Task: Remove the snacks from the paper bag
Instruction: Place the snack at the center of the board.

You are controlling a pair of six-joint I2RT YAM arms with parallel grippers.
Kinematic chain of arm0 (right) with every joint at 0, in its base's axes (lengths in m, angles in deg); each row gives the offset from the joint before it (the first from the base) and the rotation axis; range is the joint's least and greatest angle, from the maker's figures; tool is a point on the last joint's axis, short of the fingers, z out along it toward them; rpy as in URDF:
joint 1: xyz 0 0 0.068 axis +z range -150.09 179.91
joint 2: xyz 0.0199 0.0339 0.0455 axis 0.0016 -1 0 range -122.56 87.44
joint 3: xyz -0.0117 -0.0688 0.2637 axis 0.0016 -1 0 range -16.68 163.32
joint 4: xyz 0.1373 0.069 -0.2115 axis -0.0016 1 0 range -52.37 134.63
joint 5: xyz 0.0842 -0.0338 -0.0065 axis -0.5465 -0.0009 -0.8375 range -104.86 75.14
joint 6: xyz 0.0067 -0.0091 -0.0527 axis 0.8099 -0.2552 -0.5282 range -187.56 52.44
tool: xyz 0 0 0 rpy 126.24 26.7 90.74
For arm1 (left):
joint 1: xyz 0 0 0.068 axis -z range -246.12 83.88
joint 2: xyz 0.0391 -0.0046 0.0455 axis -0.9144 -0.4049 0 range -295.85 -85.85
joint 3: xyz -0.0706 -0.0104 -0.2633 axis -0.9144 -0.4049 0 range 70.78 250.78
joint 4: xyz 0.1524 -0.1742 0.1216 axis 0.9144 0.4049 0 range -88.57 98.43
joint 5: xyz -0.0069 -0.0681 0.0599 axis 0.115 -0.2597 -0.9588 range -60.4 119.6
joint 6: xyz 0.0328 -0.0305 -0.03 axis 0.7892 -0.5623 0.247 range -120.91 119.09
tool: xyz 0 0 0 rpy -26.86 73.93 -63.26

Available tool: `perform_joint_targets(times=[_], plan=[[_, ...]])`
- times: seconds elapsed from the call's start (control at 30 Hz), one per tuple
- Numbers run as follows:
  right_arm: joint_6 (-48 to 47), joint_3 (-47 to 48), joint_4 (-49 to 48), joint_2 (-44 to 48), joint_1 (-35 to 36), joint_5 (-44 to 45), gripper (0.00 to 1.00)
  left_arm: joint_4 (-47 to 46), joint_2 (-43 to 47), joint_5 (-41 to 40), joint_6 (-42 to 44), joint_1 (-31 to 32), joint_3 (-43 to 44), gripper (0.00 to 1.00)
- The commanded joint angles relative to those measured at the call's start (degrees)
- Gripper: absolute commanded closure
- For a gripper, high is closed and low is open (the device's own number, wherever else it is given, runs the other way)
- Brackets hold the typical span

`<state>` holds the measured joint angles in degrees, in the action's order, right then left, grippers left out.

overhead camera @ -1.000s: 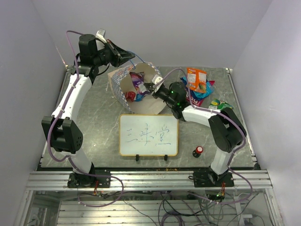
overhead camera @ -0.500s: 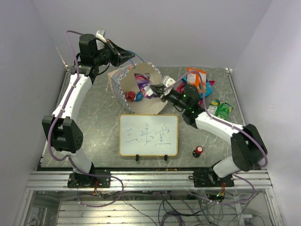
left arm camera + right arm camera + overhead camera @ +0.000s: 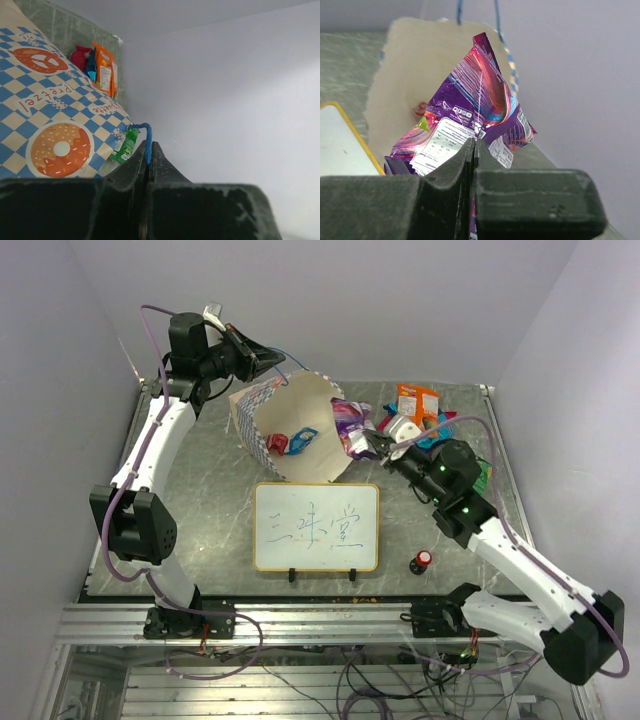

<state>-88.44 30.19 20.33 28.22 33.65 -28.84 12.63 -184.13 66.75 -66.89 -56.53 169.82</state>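
Observation:
The paper bag (image 3: 322,466) is tipped with its mouth towards the top camera. My left gripper (image 3: 272,362) is shut on its thin blue cord handle (image 3: 147,136) and holds that side up; the checkered, doughnut-printed bag wall (image 3: 55,115) fills the left part of the left wrist view. My right gripper (image 3: 373,443) is shut on a purple foil packet (image 3: 350,424) just outside the bag's right rim; the packet (image 3: 470,112) hangs in front of the tan bag. A tiny red wrapper (image 3: 277,444) lies inside the bag beside something blue. Orange (image 3: 417,400), blue (image 3: 441,431) and green (image 3: 486,470) snacks lie on the table at the back right.
A framed whiteboard (image 3: 316,527) stands in front of the bag, close to its mouth. A small red-capped black knob (image 3: 421,561) sits to the right of the board. Grey walls close in the table at the back and on both sides.
My right gripper has drawn back to the right, out of the bag's mouth, with the purple packet in it. The left gripper has kept its hold on the cord handle without moving.

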Motion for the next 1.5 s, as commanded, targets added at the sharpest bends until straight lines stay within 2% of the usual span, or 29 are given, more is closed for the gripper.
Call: perform_joint_targets(times=[0.0, 0.17, 0.3, 0.5, 0.7, 0.83, 1.0, 1.13, 1.27, 1.37, 1.47], plan=[[-2.86, -1.13, 8.3, 5.61, -0.94, 11.48, 1.0, 1.59, 0.72, -2.13, 1.81, -0.43, -0.62, 0.93], [-5.58, -2.46, 13.51, 8.4, -4.86, 19.82, 1.0, 1.94, 0.86, -1.62, 1.92, -0.36, -0.3, 0.93], [-7.34, -4.04, 14.81, 7.77, -13.53, 23.18, 1.0, 3.38, 0.76, -0.67, 2.55, -0.39, 0.92, 0.93], [-9.9, -7.34, 13.19, 4.45, -26.55, 23.47, 1.0, 3.72, 0.32, 0.75, 2.3, -0.37, 1.68, 0.93], [-14.24, -9.8, 8.24, -2.33, -34.95, 20.92, 1.0, 2.5, 0.28, 2.15, 1.64, -0.37, 0.34, 0.93], [-15.72, -10.38, 5.67, -7.85, -35.89, 21.1, 1.0, 2.35, 0.13, 2.62, 1.61, -0.36, 0.43, 0.93], [-15.37, -15.3, 1.5, -10.36, -36.09, 19.99, 1.0, 1.28, -0.52, 3.15, 0.88, -0.4, 1.05, 0.93], [-12.73, -17.45, 0.69, -12.13, -36.06, 19.06, 1.0, 1.04, -0.44, 3.34, 0.77, -0.36, 0.86, 0.93], [-10.49, -21.85, -4.6, -12.96, -36.04, 19.7, 1.0, 0.56, -0.2, 3.39, 0.73, -0.36, 0.18, 0.93], [-8.0, -22.18, -6.33, -15.09, -35.94, 18.07, 1.0, -0.25, -0.18, 3.79, 0.3, -0.07, -0.37, 0.93], [-7.03, -20.96, -5.84, -16.12, -35.93, 20.16, 1.0, -2.2, -0.06, 4.51, -0.86, 0.61, -1.51, 0.93]])
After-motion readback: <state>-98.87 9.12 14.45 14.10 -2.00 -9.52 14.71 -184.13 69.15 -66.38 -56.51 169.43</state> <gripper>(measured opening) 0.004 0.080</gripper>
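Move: Some 26 cm to the right hand's right, 4 cm farther out and 31 cm below lies the green snack, where the held purple snack is bound. The red IDEAL snack is about 11 cm right and 11 cm ahead of the hand, the orange snack 14 cm right and 19 cm ahead; the paper bag stands 15 cm left, 11 cm ahead. From the left hand the green snack is roughly 47 cm right, 10 cm back and 37 cm down. Swinging away from the paper bag, the right hand carries the pinched purple snack about 29 cm right and a little forward, then sinks mostly straight down, 24 cm in all, towards the green snack. The wrist turns some 50 degrees clockwise and its fingers tip down, staying shut. The left hand keeps its pinch on the bag's blue handle, dipping only slightly. ##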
